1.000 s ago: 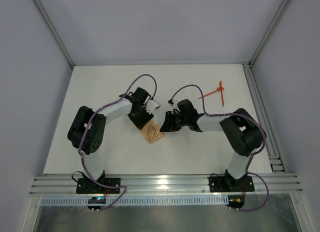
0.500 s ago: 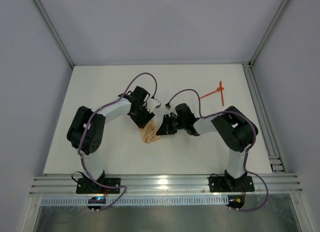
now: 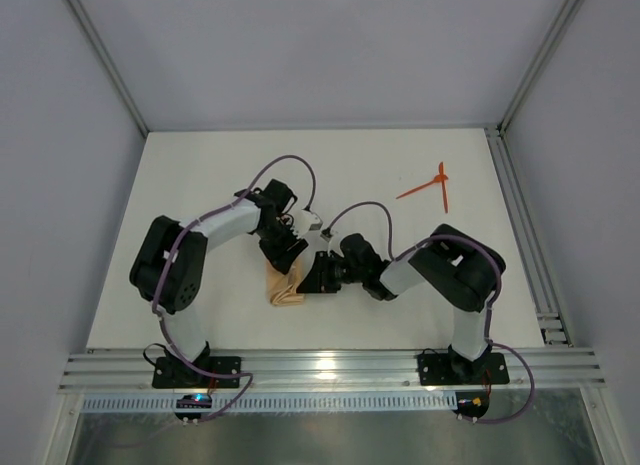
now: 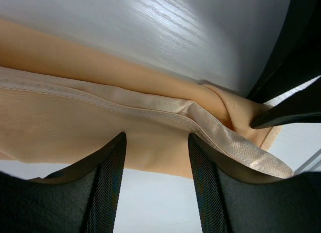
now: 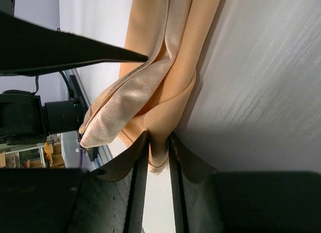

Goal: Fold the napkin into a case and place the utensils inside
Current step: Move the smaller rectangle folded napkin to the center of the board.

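The napkin [image 3: 283, 291] lies bunched in folds of peach cloth on the white table, between the two arms. My right gripper [image 3: 316, 275] comes at it from the right. In the right wrist view, the right gripper [image 5: 158, 138] is shut on a hanging fold of the napkin [image 5: 165, 57]. My left gripper [image 3: 290, 257] sits over the cloth's far edge. Seen from its wrist, the left gripper [image 4: 156, 143] is open, with the hemmed napkin [image 4: 75, 118] lying across its tips. The utensils [image 3: 427, 188], two thin orange-red sticks, lie crossed at the far right, away from both grippers.
A metal rail [image 3: 520, 225] runs along the table's right edge, and the frame bar [image 3: 330, 367] crosses the near edge by the arm bases. Grey walls close in the back and sides.
Both grippers have moved toward the near left, and the napkin has shifted that way with them. The right arm now reaches further left.
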Controlling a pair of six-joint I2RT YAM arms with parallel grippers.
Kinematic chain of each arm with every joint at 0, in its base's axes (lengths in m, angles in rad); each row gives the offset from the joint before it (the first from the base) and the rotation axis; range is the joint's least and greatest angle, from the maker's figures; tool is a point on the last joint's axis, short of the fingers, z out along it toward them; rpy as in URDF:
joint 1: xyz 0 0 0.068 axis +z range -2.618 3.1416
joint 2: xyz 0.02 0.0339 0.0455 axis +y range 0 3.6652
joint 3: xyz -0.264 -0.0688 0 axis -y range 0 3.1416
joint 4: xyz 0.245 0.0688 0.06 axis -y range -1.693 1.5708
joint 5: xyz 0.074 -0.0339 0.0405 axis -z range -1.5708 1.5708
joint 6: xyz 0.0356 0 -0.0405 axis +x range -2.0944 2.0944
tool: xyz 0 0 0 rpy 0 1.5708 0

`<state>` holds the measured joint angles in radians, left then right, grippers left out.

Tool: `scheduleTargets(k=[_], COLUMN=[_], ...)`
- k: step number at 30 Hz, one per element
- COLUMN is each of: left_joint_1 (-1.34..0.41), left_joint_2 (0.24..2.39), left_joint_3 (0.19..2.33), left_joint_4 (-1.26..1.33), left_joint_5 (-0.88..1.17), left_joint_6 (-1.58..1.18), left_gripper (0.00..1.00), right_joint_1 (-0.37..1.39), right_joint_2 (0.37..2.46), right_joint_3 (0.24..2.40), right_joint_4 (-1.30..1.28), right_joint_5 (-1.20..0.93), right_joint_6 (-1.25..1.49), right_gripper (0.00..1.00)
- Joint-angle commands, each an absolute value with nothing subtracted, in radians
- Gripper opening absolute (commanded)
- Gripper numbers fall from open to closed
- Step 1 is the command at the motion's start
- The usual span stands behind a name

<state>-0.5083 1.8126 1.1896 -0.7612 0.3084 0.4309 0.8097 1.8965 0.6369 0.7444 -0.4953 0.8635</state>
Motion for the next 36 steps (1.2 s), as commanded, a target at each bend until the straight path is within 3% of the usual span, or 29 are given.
scheduleTargets(k=[1,13,21,27,28,30,31,36], left_joint_1=[-0.505,-0.485,-0.482,-0.479,-0.477,-0.469,-0.459,-0.396], left_joint_2=[1.766,1.678,1.585,1.370,1.350,1.301,1.287,1.357], left_joint_3=[1.180,1.212,1.316,1.310,1.286,1.264,1.250,1.163], left_joint_4=[-0.816,-0.825,-0.974,-1.214,-1.242,-1.297,-1.293,-1.024], left_joint_5=[0.393,0.405,0.324,0.119,0.071,0.054,0.072,0.074], left_joint_6=[0.445,0.416,0.399,0.390,0.384,0.364,0.357,0.273], left_gripper=[0.55,0.58,0.62,0.64,0.64,0.65,0.69,0.75], right_joint_1=[0.818,0.684,0.558,0.545,0.545,0.541,0.541,0.543], right_joint_2=[1.861,1.612,1.520,1.735,1.774,1.865,1.888,1.986], right_joint_3=[0.606,0.670,0.627,1.022,1.116,1.179,1.225,1.267], right_joint_4=[0.727,0.370,0.641,0.254,0.224,0.187,0.173,0.166], right_joint_5=[-0.446,-0.436,-0.606,-0.601,-0.592,-0.571,-0.568,-0.551], right_joint_6=[0.867,0.565,0.385,0.293,0.304,0.368,0.388,0.462], right_gripper=[0.27,0.31,0.36,0.38,0.40,0.64,0.68,0.69])
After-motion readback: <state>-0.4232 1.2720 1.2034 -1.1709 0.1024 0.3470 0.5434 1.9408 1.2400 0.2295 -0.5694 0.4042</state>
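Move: The folded napkin lies lengthwise fore and aft under the left hand, its middle about 1 cm ahead and 2 cm below. The right fingers still straddle the fold at its near right part, with the napkin's middle some 7 cm ahead, 5 cm left and 1 cm below. Its near end is about 4 cm back and 4 cm left of the right hand; its far end is roughly 19 cm ahead and 5 cm left. The napkin is let go by both hands: the right fingers open wide and come off the near part to the right and up, then sweep forward along its right side towards the far end, finishing about 18 cm forward and 10 cm up, rolled some 25 degrees. The left hand eases back slightly, rises off nearly straight, then swings left and a little back to about 13 cm up, its fingers opening somewhat wider. ##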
